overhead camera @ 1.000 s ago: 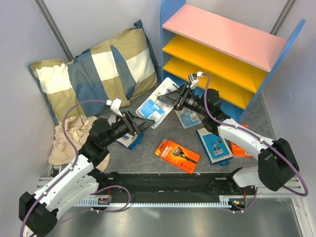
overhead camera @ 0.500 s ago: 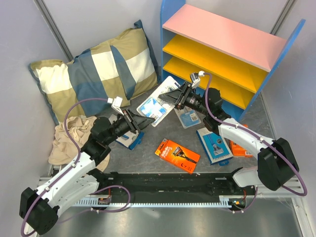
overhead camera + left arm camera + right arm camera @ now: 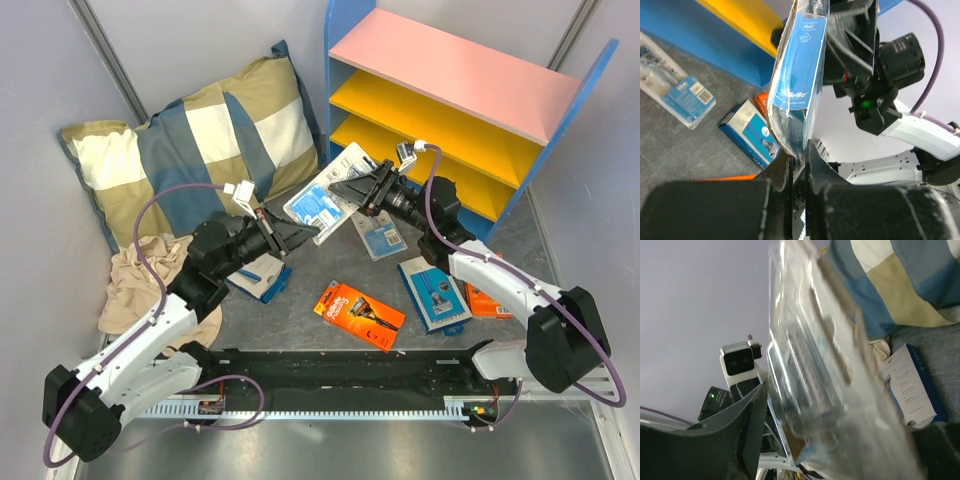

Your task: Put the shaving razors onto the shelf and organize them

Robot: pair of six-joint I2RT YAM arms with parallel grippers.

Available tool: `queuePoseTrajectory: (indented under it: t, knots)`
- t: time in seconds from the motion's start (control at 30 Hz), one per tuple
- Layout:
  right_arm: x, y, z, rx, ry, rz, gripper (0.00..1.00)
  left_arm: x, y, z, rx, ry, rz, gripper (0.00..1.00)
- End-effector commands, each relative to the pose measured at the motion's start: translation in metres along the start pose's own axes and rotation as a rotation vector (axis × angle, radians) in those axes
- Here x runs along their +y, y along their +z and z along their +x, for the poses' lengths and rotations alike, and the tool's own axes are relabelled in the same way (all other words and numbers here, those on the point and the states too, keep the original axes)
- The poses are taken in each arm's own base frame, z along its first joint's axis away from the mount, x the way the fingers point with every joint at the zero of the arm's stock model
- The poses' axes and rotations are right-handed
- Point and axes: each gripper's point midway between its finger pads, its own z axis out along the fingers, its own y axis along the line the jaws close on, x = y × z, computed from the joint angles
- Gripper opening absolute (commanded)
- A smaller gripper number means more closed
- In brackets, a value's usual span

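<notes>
A clear blister razor pack on a light-blue card [image 3: 322,203] hangs above the floor between both arms. My left gripper [image 3: 309,232] is shut on its lower edge, and in the left wrist view the jaws [image 3: 799,153] pinch the card's [image 3: 801,75] rim. My right gripper [image 3: 342,188] is opening on the pack's far side; in the right wrist view the blister [image 3: 815,375] fills the gap between its fingers [image 3: 747,430]. The shelf [image 3: 452,72] stands at the back right, its pink and yellow boards bare. Other razor packs lie on the floor: an orange box [image 3: 360,314], a blue and white box [image 3: 434,294] and a blister pack [image 3: 381,239].
A checked pillow [image 3: 200,150] leans in the back left corner, with a beige cloth [image 3: 140,285] in front of it. A small blue box [image 3: 262,279] lies under my left arm and another orange box [image 3: 487,301] under my right forearm. Grey walls close in both sides.
My left gripper, already shut on the pack's lower edge, moved slightly up and right with it. My right gripper carried the pack slightly up and right, toward the shelf.
</notes>
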Motion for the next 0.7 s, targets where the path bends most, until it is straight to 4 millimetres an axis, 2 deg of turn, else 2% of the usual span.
queuePoseTrajectory:
  t: [0.0, 0.1, 0.2, 0.37, 0.67]
  knots:
    - [0.021, -0.014, 0.006, 0.022, -0.049, -0.028, 0.68, -0.040, 0.006, -0.038, -0.099, 0.080, 0.093, 0.02]
    - [0.020, -0.021, -0.001, -0.005, -0.080, 0.004, 0.83, -0.044, 0.009, -0.045, -0.112, 0.085, 0.092, 0.02]
    - [0.021, -0.029, -0.006, -0.025, -0.115, 0.028, 0.89, -0.049, 0.011, -0.051, -0.125, 0.087, 0.097, 0.02]
    - [0.028, -0.046, -0.013, -0.069, -0.180, 0.034, 0.94, -0.056, 0.017, -0.065, -0.150, 0.094, 0.100, 0.02]
    - [0.033, -0.079, -0.017, -0.106, -0.321, 0.145, 0.97, -0.084, 0.043, -0.099, -0.131, 0.125, 0.152, 0.02]
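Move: The left hand already pinches the bottom corner of the upright clear razor pack. The shelf's middle lies about 30 cm ahead of this hand, 28 cm to its right and 8 cm lower; a second razor pack on the table is some 15 cm ahead, 15 cm right and 29 cm down. The right hand also holds the clear pack, whose middle is about 3 cm to its left, level ahead and in height; the second pack is 7 cm ahead, 9 cm right and 32 cm down. The right fingers spread from half open to nearly full and let go of the clear pack's edge, then back off about 6 cm to the right, 4 cm back and 3 cm up, the wrist rolling and tipping up a little. The left hand stays shut on the bottom corner and lifts the pack about 8 cm, easing some 4 cm forward towards the shelf. ##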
